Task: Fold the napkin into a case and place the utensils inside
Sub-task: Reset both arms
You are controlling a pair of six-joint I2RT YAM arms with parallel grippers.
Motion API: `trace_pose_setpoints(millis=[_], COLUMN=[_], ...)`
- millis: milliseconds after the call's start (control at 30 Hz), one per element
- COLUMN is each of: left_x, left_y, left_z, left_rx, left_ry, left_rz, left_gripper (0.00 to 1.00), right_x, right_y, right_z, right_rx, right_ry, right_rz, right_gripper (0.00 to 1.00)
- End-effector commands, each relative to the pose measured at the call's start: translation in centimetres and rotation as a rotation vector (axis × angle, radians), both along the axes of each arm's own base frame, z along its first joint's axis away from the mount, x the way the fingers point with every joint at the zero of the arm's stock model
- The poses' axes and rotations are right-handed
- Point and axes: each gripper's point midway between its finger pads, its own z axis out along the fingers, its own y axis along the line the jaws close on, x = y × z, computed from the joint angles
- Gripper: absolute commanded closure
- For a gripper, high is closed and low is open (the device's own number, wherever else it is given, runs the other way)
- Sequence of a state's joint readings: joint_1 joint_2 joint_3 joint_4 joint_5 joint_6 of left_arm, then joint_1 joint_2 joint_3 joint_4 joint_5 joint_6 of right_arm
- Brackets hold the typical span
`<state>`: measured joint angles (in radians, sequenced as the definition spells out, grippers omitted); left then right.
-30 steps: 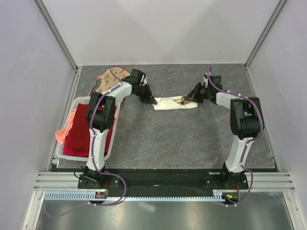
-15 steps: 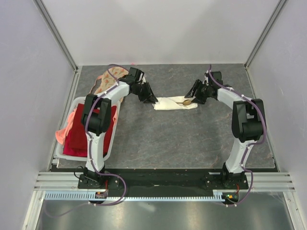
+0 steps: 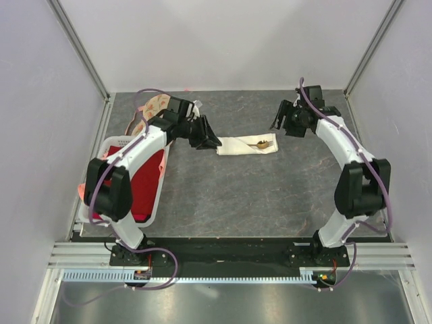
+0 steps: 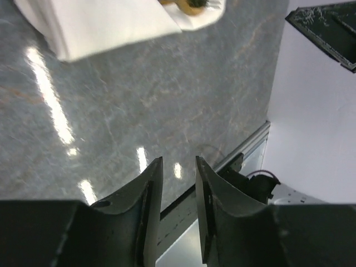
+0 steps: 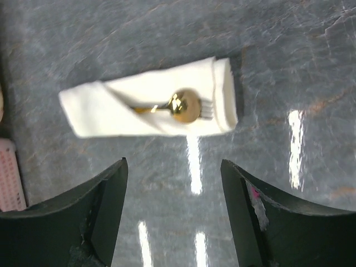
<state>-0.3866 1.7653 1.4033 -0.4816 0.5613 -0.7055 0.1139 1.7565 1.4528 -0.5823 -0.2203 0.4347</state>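
Observation:
The cream-white napkin is folded into a narrow case (image 3: pixel 243 145) lying at the table's far middle. The gold utensils (image 3: pixel 262 144) are tucked in its pocket, with the spoon bowl and fork tines showing at the right end. In the right wrist view the case (image 5: pixel 111 108) lies ahead of the jaws and the spoon bowl (image 5: pixel 184 105) is plain to see. My left gripper (image 3: pixel 213 142) sits just off the case's left end, narrowly open and empty (image 4: pixel 177 162). My right gripper (image 3: pixel 278 123) is apart from the case's right end, wide open and empty (image 5: pixel 173 162).
A white basket (image 3: pixel 110 146) holding a red cloth (image 3: pixel 145 185) stands at the left edge. A peach floral cloth (image 3: pixel 150 108) lies behind it. Grey walls close in the table at the back and sides.
Both grippers have drawn back from the case. The right one moved up and to the right, off the utensils. The left arm swung back leftward. The case and utensils stay put.

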Motion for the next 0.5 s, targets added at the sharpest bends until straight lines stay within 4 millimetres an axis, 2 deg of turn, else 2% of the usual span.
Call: trace_pose_setpoints(millis=[0, 33, 67, 100, 133, 167, 200, 233, 267, 300, 333, 367, 400, 433, 467], left_x=[-5.3, -6.2, -7.1, -8.0, -9.4, -10.3, -12.4, -13.4, -15.5, -16.6, -17.4, -18.5, -19.2, -19.6, -20.2], left_y=[-1.9, -2.1, -2.2, -2.5, -3.4, -3.8, -4.8, -5.1, -6.1, -6.0, -6.1, -6.0, -5.6, -5.2, -4.7], left_z=[4.4, 4.9, 6.2, 6.6, 7.0, 7.6, 9.3, 10.2, 10.5, 12.8, 13.5, 12.4, 15.2, 15.4, 14.1], left_rx=[-0.064, -0.070, -0.088, -0.093, -0.103, -0.108, -0.125, -0.127, -0.137, -0.181, -0.213, -0.232, -0.322, -0.350, -0.359], left_ry=[-0.116, -0.127, -0.162, -0.172, -0.191, -0.217, -0.290, -0.337, -0.372, -0.456, -0.485, -0.443, -0.538, -0.550, -0.527], left_rz=[-0.138, -0.156, -0.169, -0.189, -0.230, -0.255, -0.325, -0.348, -0.408, -0.417, -0.423, -0.418, -0.402, -0.386, -0.372], left_gripper=[0.62, 0.61, 0.61, 0.61, 0.61, 0.60, 0.57, 0.49, 0.46, 0.44, 0.43, 0.41, 0.34, 0.28, 0.24], right_x=[-4.3, -5.2, -5.9, -6.9, -7.9, -8.5, -9.9, -10.7, -11.4, -13.2, -14.2, -15.9, -16.8, -17.6, -19.0], right_y=[0.3, 0.5, 0.8, 1.0, 1.4, 1.8, 2.6, 3.0, 3.9, 3.8, 4.2, 4.1, 4.1, 4.0, 3.8], right_z=[3.4, 4.7, 5.1, 4.6, 6.2, 6.8, 8.1, 8.9, 10.1, 10.6, 11.0, 11.2, 11.3, 11.2, 10.6], right_rx=[-0.100, -0.091, -0.067, -0.051, -0.019, 0.004, 0.048, 0.076, 0.138, 0.171, 0.220, 0.253, 0.276, 0.312, 0.337], right_ry=[-0.062, -0.094, -0.099, -0.086, -0.126, -0.150, -0.207, -0.239, -0.292, -0.324, -0.330, -0.360, -0.364, -0.353, -0.356], right_rz=[0.061, 0.063, 0.072, 0.075, 0.070, 0.080, 0.094, 0.103, 0.135, 0.135, 0.126, 0.130, 0.119, 0.091, 0.069], right_gripper=[0.24, 0.23, 0.23, 0.23, 0.22, 0.20, 0.15, 0.12, 0.08, 0.02, 0.02, 0.02, 0.02, 0.02, 0.02])
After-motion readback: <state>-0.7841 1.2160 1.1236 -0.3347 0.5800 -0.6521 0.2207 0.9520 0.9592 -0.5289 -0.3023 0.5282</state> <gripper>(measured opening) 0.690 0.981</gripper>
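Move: Ahead of the left hand by about 8 cm, 9 cm to its right and 14 cm below lies the napkin case. The spoon and fork in it sit some 4 cm to the right of the case's middle. The patterned mitt is about 17 cm ahead and 18 cm left of the left hand, the white basket 27 cm left and 5 cm back. From the right hand, the case is about 10 cm left, 1 cm ahead and 11 cm below. Backing off from the filled napkin case, both empty hands go back towards their bases and climb at the same time: the left about 19 cm back, 12 up and some 6 to its right, the right about 16 back and 10 up. Both wrists tip up some 20 degrees, the left also swinging clockwise, while both grippers open wider. Neither hand touches anything. ##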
